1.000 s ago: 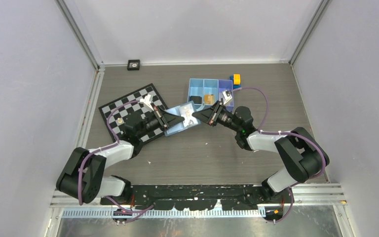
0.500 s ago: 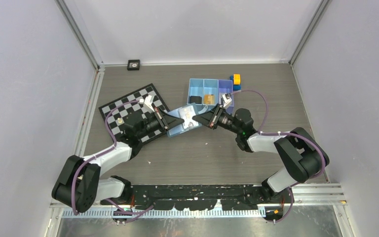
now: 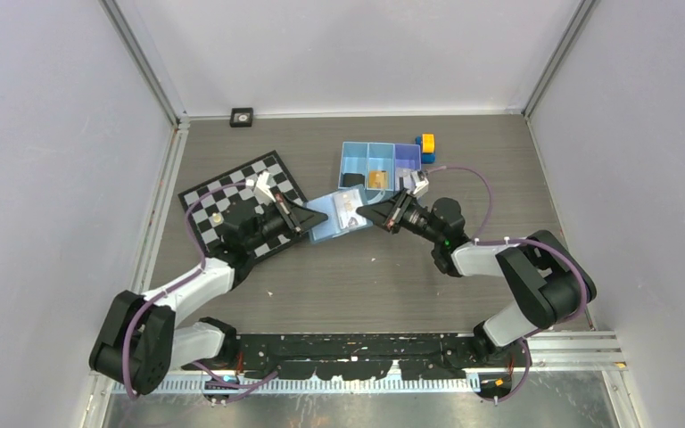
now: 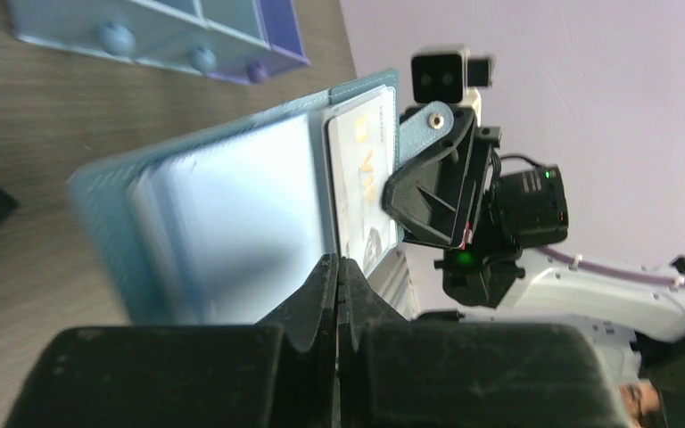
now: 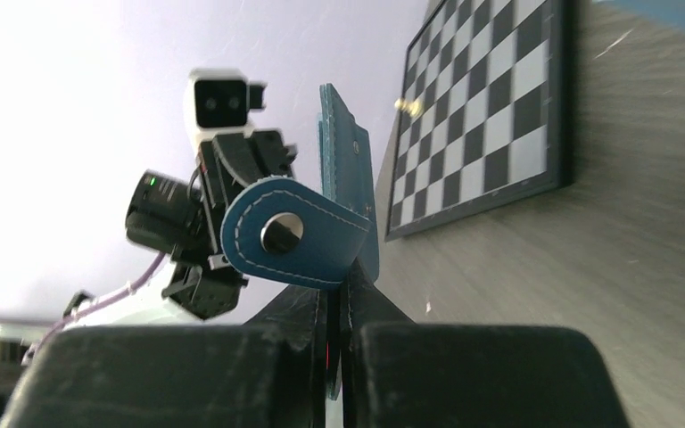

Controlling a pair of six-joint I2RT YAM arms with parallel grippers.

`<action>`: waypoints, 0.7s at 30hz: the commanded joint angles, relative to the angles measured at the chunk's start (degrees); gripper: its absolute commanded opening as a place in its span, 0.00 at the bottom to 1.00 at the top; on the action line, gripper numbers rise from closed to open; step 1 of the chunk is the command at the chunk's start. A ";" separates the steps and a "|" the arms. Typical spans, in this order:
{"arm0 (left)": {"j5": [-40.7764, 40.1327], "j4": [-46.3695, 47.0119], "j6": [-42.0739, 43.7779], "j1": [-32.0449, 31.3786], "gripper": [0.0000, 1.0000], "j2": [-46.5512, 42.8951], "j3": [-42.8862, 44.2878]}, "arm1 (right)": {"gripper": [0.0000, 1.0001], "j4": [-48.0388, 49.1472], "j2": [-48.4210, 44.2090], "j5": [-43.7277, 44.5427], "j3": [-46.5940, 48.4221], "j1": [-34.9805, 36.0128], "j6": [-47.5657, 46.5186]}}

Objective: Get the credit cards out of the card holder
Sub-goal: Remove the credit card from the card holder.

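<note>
The card holder (image 3: 332, 223) is open, its light-blue inside up, held off the table between my two grippers. My left gripper (image 3: 324, 217) is shut over its open inside, and my right gripper (image 3: 363, 214) is shut on the side with the snap tab. In the left wrist view, the card holder (image 4: 223, 214) shows its pockets, and a pale credit card (image 4: 361, 178) sits in one next to my right gripper. The right wrist view shows the card holder (image 5: 343, 160) edge-on, its snap tab (image 5: 294, 234) above my right gripper (image 5: 333, 299). No tan card shows in it.
A three-compartment blue tray (image 3: 344, 167) stands behind the card holder, with small tan and black items inside. A yellow-and-blue block (image 3: 426, 145) lies at its right. A checkerboard (image 3: 223, 192) lies under the left arm. A small black square (image 3: 242, 116) sits by the back wall.
The right gripper and the open card holder have drifted slightly right. The left gripper has hardly moved. The left grip is unchanged; the right gripper has closed a little further.
</note>
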 commanded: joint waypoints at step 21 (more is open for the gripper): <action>7.79 16.74 -5.09 1.60 0.34 10.03 2.65 | 0.00 6.13 1.07 0.93 1.85 0.00 0.80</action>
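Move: The credit card, still in the open card holder, lies about 5 cm to the right of my shut left fingertips, 1 cm farther out and about level with them. The drawer box stands on the table some 13 cm ahead of those tips, 13 cm to their right and 13 cm lower. From my right hand, pinching the holder by its right edge, the card's middle is about 2 cm to the left, at much the same height. My hands first spring apart: the left goes about 2 cm left and a little forward, fingers shut, while the right, keeping its pinch on the holder's edge, moves some 3 cm forward and right, then eases partly back. After a short stop my left hand sinks about 2.5 cm and comes back as far to the right towards the card, opening its fingers about a third. ##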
